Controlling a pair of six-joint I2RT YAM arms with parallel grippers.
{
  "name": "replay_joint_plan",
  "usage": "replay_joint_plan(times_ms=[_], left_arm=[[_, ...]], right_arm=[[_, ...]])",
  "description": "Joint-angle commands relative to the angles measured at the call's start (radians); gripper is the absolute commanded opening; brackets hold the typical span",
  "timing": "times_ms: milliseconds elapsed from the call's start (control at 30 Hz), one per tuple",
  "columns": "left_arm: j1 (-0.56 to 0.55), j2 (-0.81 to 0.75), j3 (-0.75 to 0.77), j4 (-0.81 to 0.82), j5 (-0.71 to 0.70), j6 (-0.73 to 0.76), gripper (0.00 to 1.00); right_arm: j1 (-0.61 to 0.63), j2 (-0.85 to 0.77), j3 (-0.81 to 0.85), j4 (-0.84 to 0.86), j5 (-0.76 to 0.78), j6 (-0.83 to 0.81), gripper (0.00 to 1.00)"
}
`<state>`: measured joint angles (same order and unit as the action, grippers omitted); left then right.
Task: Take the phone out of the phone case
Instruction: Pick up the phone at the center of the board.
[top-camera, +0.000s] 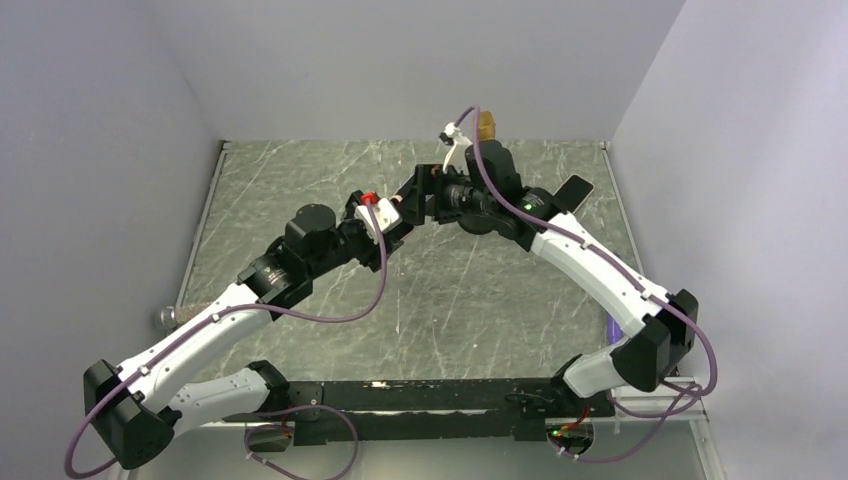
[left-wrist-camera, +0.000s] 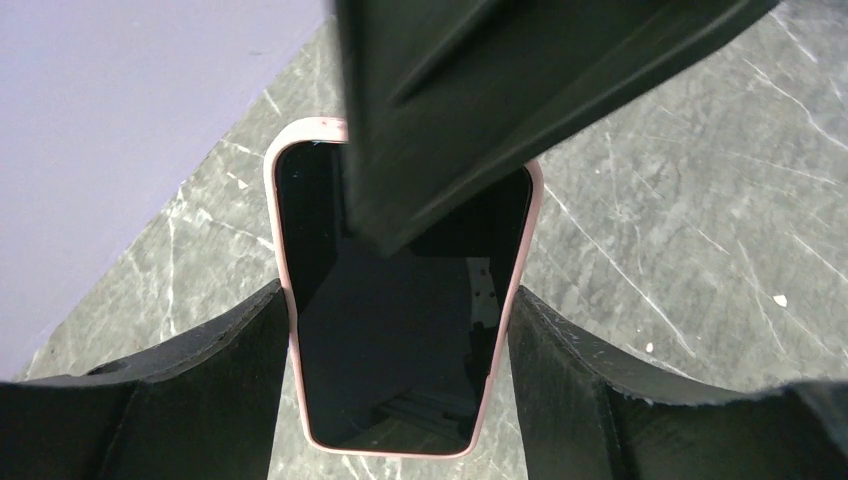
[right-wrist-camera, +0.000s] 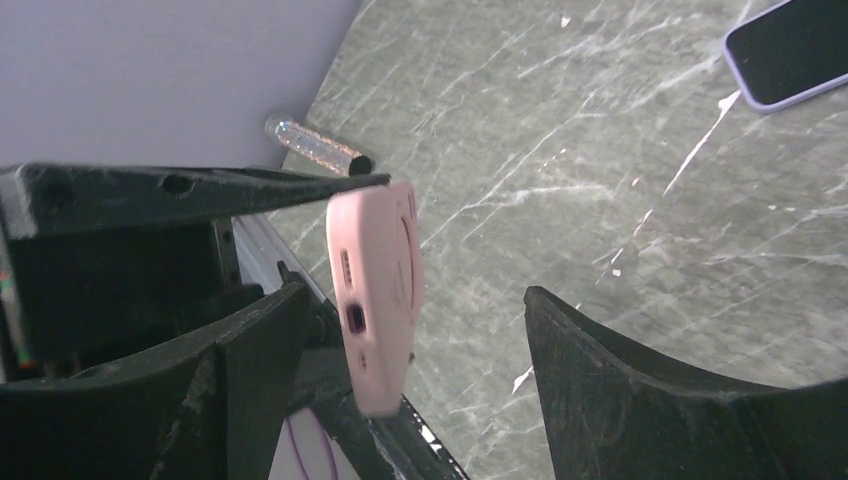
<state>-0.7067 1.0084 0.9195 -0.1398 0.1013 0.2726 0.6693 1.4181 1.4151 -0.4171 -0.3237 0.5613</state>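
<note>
A phone (left-wrist-camera: 400, 345) with a black screen sits in a pink phone case (left-wrist-camera: 282, 240), held in the air above the table. My left gripper (left-wrist-camera: 400, 298) is shut across its width, one finger (left-wrist-camera: 230, 380) pressed on each long edge. In the top view the two grippers meet at mid-table, the left gripper (top-camera: 398, 212) facing the right gripper (top-camera: 425, 192), and the phone is hidden there. My right gripper (right-wrist-camera: 415, 295) stands open around one end of the pink phone case (right-wrist-camera: 380, 290). Its left finger is near the case and its right finger (right-wrist-camera: 640, 390) is well apart.
A second phone (right-wrist-camera: 790, 50) in a lavender case lies screen up on the grey marble table (top-camera: 450, 300), near the back right (top-camera: 575, 192). A glittery tube (right-wrist-camera: 315, 147) lies by the table's left edge (top-camera: 165, 318). Purple walls close in on three sides.
</note>
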Motion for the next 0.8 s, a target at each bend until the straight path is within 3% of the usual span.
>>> replay_joint_plan(times_ms=[0,100,200,300,333,367,433,467,633,767], left_arm=[[-0.034,0.003,0.034,0.073,0.014,0.053,0.0],[-0.042,-0.002,0.028,0.081,0.013,0.054,0.0],[-0.046,-0.005,0.027,0.08,-0.005,0.059,0.0],[-0.047,0.008,0.038,0.09,-0.068,0.022,0.0],[-0.047,0.018,0.055,0.079,-0.092,-0.006,0.16],[-0.046,0.027,0.072,0.069,-0.097,-0.038,0.37],[-0.04,0.024,0.085,0.069,-0.126,-0.11,0.94],[-0.035,0.012,0.08,0.078,-0.121,-0.131,0.99],[0.012,-0.109,-0.003,0.21,-0.111,-0.245,1.0],[0.097,-0.148,-0.05,0.278,-0.121,-0.417,0.99]], right_arm=[[0.043,0.034,0.03,0.062,0.003,0.017,0.79],[0.062,0.067,0.006,0.077,-0.004,0.031,0.67],[0.064,0.096,-0.007,0.087,-0.035,0.045,0.47],[0.064,0.092,-0.018,0.109,-0.056,0.059,0.12],[0.064,0.076,-0.028,0.124,-0.048,0.067,0.0],[0.064,0.058,-0.046,0.141,-0.022,0.079,0.0],[0.057,-0.004,-0.106,0.2,0.064,0.114,0.0],[0.052,-0.04,-0.15,0.246,0.095,0.139,0.0],[-0.026,-0.197,-0.395,0.593,0.124,0.271,0.0],[-0.066,-0.32,-0.557,0.853,0.171,0.347,0.0]])
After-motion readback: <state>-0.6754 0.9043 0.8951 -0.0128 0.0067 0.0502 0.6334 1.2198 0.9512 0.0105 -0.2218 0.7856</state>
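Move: The pink-cased phone is still gripped by its sides in the left hand, its middle practically at that hand's point. From the right hand it lies about 9 cm left, 1 cm back and 4 cm lower. On the table some 22 cm below the right hand, the lilac phone lies roughly 18 cm ahead and 6 cm left. The microphone on its stand is about 12 cm ahead, 12 cm right and 12 cm lower. Right hand reaches down-left about 5 cm, pinches the phone, draws rightward 6 cm; left hand opens, rises. ##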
